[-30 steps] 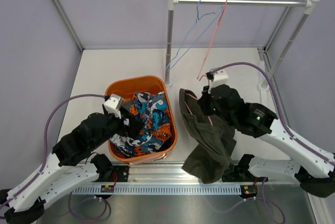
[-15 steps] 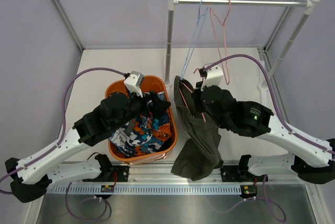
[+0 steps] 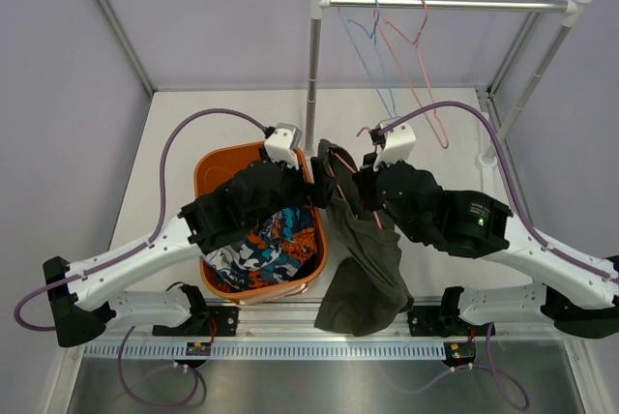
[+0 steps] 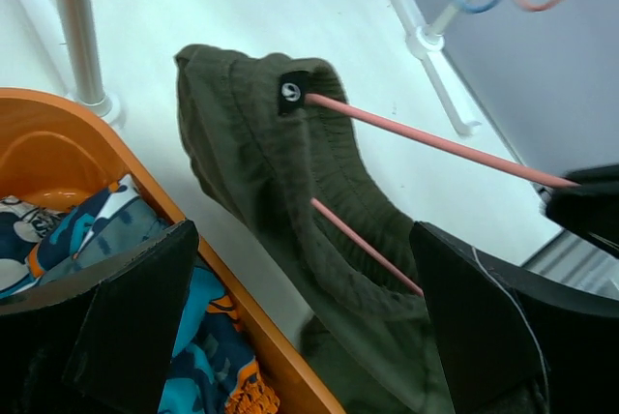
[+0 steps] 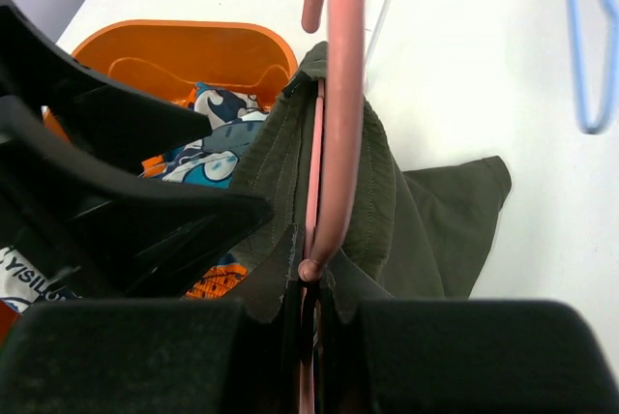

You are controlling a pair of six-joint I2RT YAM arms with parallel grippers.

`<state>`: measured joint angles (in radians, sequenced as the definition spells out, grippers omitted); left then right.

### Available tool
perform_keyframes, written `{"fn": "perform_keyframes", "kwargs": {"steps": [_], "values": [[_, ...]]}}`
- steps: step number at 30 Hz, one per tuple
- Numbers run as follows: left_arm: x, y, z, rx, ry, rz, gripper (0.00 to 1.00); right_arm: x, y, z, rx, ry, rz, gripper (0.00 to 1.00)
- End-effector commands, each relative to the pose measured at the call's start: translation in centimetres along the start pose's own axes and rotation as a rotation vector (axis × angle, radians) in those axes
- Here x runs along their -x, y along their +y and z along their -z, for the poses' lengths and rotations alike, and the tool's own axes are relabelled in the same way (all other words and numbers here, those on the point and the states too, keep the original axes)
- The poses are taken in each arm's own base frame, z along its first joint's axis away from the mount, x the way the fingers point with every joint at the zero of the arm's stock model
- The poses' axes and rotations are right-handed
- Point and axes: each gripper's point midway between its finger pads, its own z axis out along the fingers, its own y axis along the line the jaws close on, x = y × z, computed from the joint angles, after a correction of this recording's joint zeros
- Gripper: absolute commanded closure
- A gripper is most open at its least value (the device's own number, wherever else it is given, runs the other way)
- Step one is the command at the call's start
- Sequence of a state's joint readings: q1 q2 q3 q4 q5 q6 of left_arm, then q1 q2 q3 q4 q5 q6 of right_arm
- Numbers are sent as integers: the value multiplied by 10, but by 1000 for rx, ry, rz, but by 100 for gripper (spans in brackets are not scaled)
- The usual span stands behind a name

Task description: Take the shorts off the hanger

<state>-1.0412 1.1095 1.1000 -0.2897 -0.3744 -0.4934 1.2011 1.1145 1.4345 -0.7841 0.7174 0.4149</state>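
Observation:
Olive-green shorts (image 3: pixel 366 264) hang by their waistband on a pink hanger (image 3: pixel 339 174) between the two arms. My right gripper (image 5: pixel 315 283) is shut on the pink hanger (image 5: pixel 338 95) just below its hook, and the shorts (image 5: pixel 392 201) drape down both sides of it. My left gripper (image 4: pixel 302 232) stands wide open right at the waistband of the shorts (image 4: pixel 256 148), one finger on either side. The hanger's two bars (image 4: pixel 426 139) run out of the cloth. In the top view the left gripper (image 3: pixel 319 189) sits at the basket's right rim, against the shorts.
An orange basket (image 3: pixel 207 168) with patterned clothes stands at the left, its rim (image 4: pixel 131 158) just beside the shorts. Behind is a clothes rack: post (image 3: pixel 312 75), rail (image 3: pixel 455 4), with an empty blue hanger (image 3: pixel 372 46) and an empty pink one (image 3: pixel 418 61).
My left arm swung up from above the basket and rightward to the shorts' waistband. My right arm carried hanger and shorts leftward toward it. The empty hangers on the rail are swinging.

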Motion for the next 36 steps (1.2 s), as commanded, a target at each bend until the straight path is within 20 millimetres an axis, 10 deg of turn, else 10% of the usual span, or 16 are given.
{"fn": "perform_keyframes", "kwargs": {"steps": [1, 5, 12, 16, 32, 36], "values": [[44, -5, 1, 24, -144, 33, 6, 38, 2, 19, 32, -110, -95, 100], [46, -3, -5, 48, -156, 5, 16, 38, 4, 22, 48, -110, -92, 100], [53, -5, -19, 71, -162, -54, 75, 41, 8, 29, 75, -115, -93, 100], [52, -9, -27, 66, -133, -76, 92, 41, 5, 32, 71, -118, -95, 100], [62, 76, -70, 318, -74, -56, 100, 36, -1, 46, 65, -121, -107, 100], [42, 68, -80, 247, -17, -42, 100, 37, -8, 48, 51, -138, -114, 100]]}}
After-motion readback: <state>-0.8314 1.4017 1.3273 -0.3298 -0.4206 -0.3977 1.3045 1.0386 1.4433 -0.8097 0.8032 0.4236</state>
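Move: The waistband end of the green shorts hangs just beyond the open left fingertips, roughly 4 cm ahead and 2 cm right, about level. The right gripper, holding the pink hanger in that waistband, is about 9 cm right of the left hand and level front to back. The basket's middle lies some 17 cm left, straight across, and 18 cm below. From the right hand, the waistband end is about 4 cm ahead and 7 cm left, slightly lower. Bring the left gripper about 3 cm forward and slightly right around the waistband end, shutting the fingers to pinch the cloth beside the black label. Then pull forward another 7 cm and a little left, away from the right gripper, turning some 10 degrees counter-clockwise and dipping at the end. Keep the right gripper shut on the hanger, easing it about 2 cm back and 2 cm up. ##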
